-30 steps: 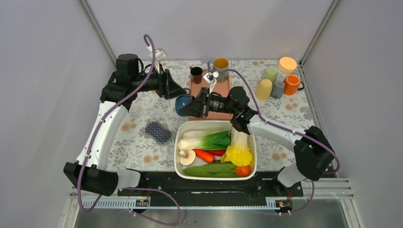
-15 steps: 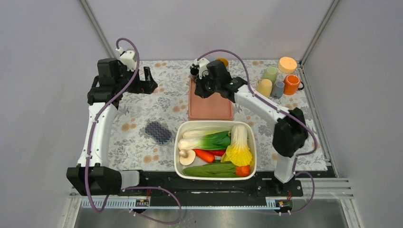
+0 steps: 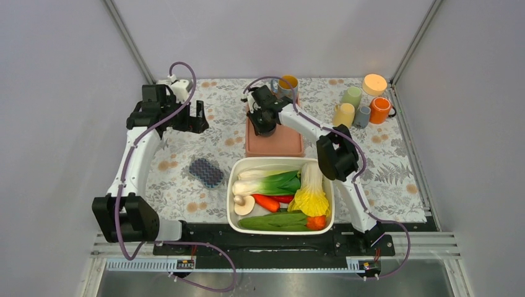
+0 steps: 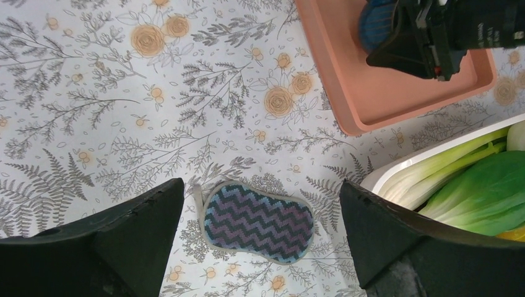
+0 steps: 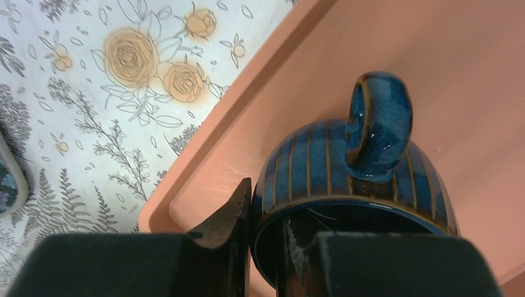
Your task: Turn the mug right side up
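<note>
The blue striped mug (image 5: pixel 322 173) is over the middle left part of the pink tray (image 5: pixel 470 74). Its opening faces my right gripper (image 5: pixel 266 204) and its handle (image 5: pixel 377 127) points away. That gripper is shut on the mug's rim, one finger inside and one outside. In the top view the right gripper (image 3: pixel 266 117) hides most of the mug. I cannot tell whether the mug touches the tray. My left gripper (image 4: pixel 260 204) is open and empty, high above the table left of the tray (image 3: pixel 272 147). From the left wrist view the mug (image 4: pixel 374 25) shows under the right gripper.
A zigzag sponge (image 3: pixel 206 172) lies left of a white basin (image 3: pixel 230 185) filled with vegetables. A yellow-lined mug (image 3: pixel 288 82) stands at the tray's far end. Several mugs (image 3: pixel 353 108) and an orange lid (image 3: pixel 374 82) cluster at the far right.
The right gripper carried the blue mug from the tray's left edge to the tray's middle left part. The left gripper drew back to the left, away from the mug.
</note>
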Robot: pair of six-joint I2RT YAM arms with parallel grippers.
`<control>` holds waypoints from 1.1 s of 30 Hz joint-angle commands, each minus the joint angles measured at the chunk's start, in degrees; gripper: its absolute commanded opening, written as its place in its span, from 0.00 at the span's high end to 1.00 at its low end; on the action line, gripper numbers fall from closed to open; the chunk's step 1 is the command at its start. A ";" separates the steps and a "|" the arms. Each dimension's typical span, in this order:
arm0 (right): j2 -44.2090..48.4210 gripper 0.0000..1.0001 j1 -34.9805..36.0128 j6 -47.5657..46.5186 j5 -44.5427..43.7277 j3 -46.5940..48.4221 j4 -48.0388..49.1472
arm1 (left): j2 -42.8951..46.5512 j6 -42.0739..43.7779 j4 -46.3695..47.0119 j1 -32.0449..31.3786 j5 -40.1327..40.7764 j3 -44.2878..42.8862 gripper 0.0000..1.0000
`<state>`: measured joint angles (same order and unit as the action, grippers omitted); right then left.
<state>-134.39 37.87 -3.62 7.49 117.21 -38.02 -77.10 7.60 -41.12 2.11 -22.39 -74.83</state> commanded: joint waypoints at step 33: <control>57.66 0.26 -25.40 8.30 -8.56 -52.91 19.47 | -44.74 -11.76 4.37 -24.77 16.74 -36.54 0.26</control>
<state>-77.76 13.34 3.84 -0.89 68.25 -21.56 -118.96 -3.42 -37.69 -21.63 -12.43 -105.41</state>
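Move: The right fingers still pinch the blue mug's rim low over the pink tray; the mug's middle is about 4 cm ahead, 1 cm right and 2 cm lower. The brown mug stands some 14 cm ahead and 2 cm left, the flowered mug 17 cm ahead and 9 cm right, the yellow mug 8 cm ahead and 31 cm right. From the open left hand, the blue mug is roughly 11 cm ahead, 20 cm right, 18 cm below. Right hand opens off the rim, rises, swings 27 cm right; left reaches right, forward, down towards the blue mug. ##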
